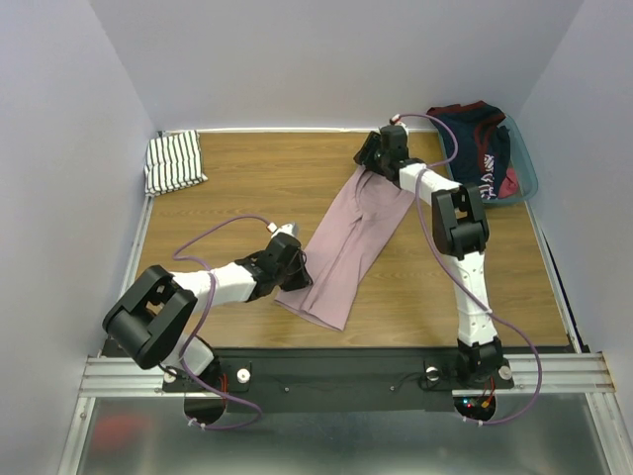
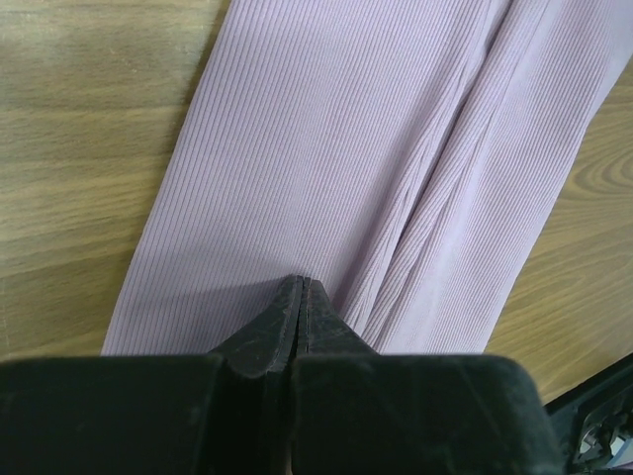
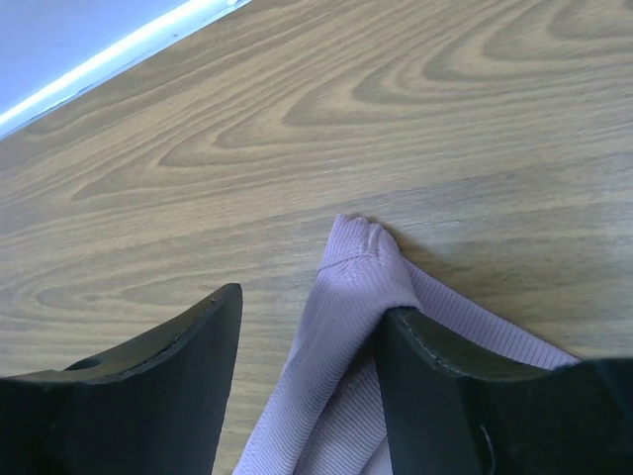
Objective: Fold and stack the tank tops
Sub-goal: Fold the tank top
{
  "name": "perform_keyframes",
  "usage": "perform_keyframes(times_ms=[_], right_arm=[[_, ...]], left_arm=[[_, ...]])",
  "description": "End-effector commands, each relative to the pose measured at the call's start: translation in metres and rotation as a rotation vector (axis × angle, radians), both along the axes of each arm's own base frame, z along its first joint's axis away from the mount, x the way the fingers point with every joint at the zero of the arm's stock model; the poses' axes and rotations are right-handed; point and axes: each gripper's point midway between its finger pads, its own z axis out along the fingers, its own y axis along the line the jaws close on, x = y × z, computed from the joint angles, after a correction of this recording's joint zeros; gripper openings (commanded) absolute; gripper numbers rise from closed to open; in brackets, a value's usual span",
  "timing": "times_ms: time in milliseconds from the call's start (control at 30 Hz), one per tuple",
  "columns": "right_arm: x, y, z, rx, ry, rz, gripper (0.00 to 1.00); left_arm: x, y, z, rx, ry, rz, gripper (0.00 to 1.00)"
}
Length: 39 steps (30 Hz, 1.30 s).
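Note:
The pink tank top (image 1: 346, 242) lies stretched out diagonally on the wooden table, running from the far middle toward the near left. My left gripper (image 1: 297, 272) is at its near left edge. Its jaws (image 2: 302, 282) are pressed together, with the ribbed cloth (image 2: 326, 148) spreading away from their tips. My right gripper (image 1: 371, 163) is at the top's far end and stands open. A bunched strap (image 3: 361, 267) is raised off the table, draped over the tip of this gripper's right finger. The striped tank top (image 1: 174, 161) sits folded in the far left corner.
A blue bin (image 1: 527, 178) holding dark navy-and-red clothing (image 1: 480, 148) stands at the far right. White walls close in the back and both sides of the table. A metal rail runs along the near edge by the arm bases.

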Motion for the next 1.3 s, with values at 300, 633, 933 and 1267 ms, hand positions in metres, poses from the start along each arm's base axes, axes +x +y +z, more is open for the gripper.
perform_keyframes(times_ms=[300,633,933,1267], right_arm=[[-0.005,0.005,0.071,0.107,-0.105,0.033,0.62],[-0.021,-0.003,0.06,0.116,-0.058,-0.007,0.62],[-0.044,0.003,0.088,0.163,-0.081,0.04,0.32],[-0.016,0.02,0.086,0.194,-0.114,0.067,0.24]], left_arm=[[-0.014,0.019,-0.006,0.086,0.036,-0.019,0.0],[-0.009,0.017,0.001,0.09,0.021,-0.021,0.0],[-0.007,0.017,0.002,0.092,0.017,-0.022,0.0],[-0.007,0.018,0.002,0.094,0.019,-0.021,0.0]])
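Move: The tank top's gathered shoulder tip sits between the right hand's parted fingers, about 1 cm ahead, dead centre and 2 cm below. From there the folded body runs back, its middle some 24 cm back, 5 cm left and 3 cm below the right hand; the clothes basket stands roughly 32 cm to the right of that hand, level with it. From the left hand, the shoulder tip is around 39 cm ahead and 17 cm right, 2 cm lower. Back towards its base, the right hand draws about 5 cm with fingers parted, bobbing up and dipping again on the way; it then narrows the fingers to nearly shut and lifts some 5 cm, easing slightly forward and rolling its left side up a little, coming clear of the shoulder tip. The left hand stays low on the tank top's lower end, its fingers still shut. ##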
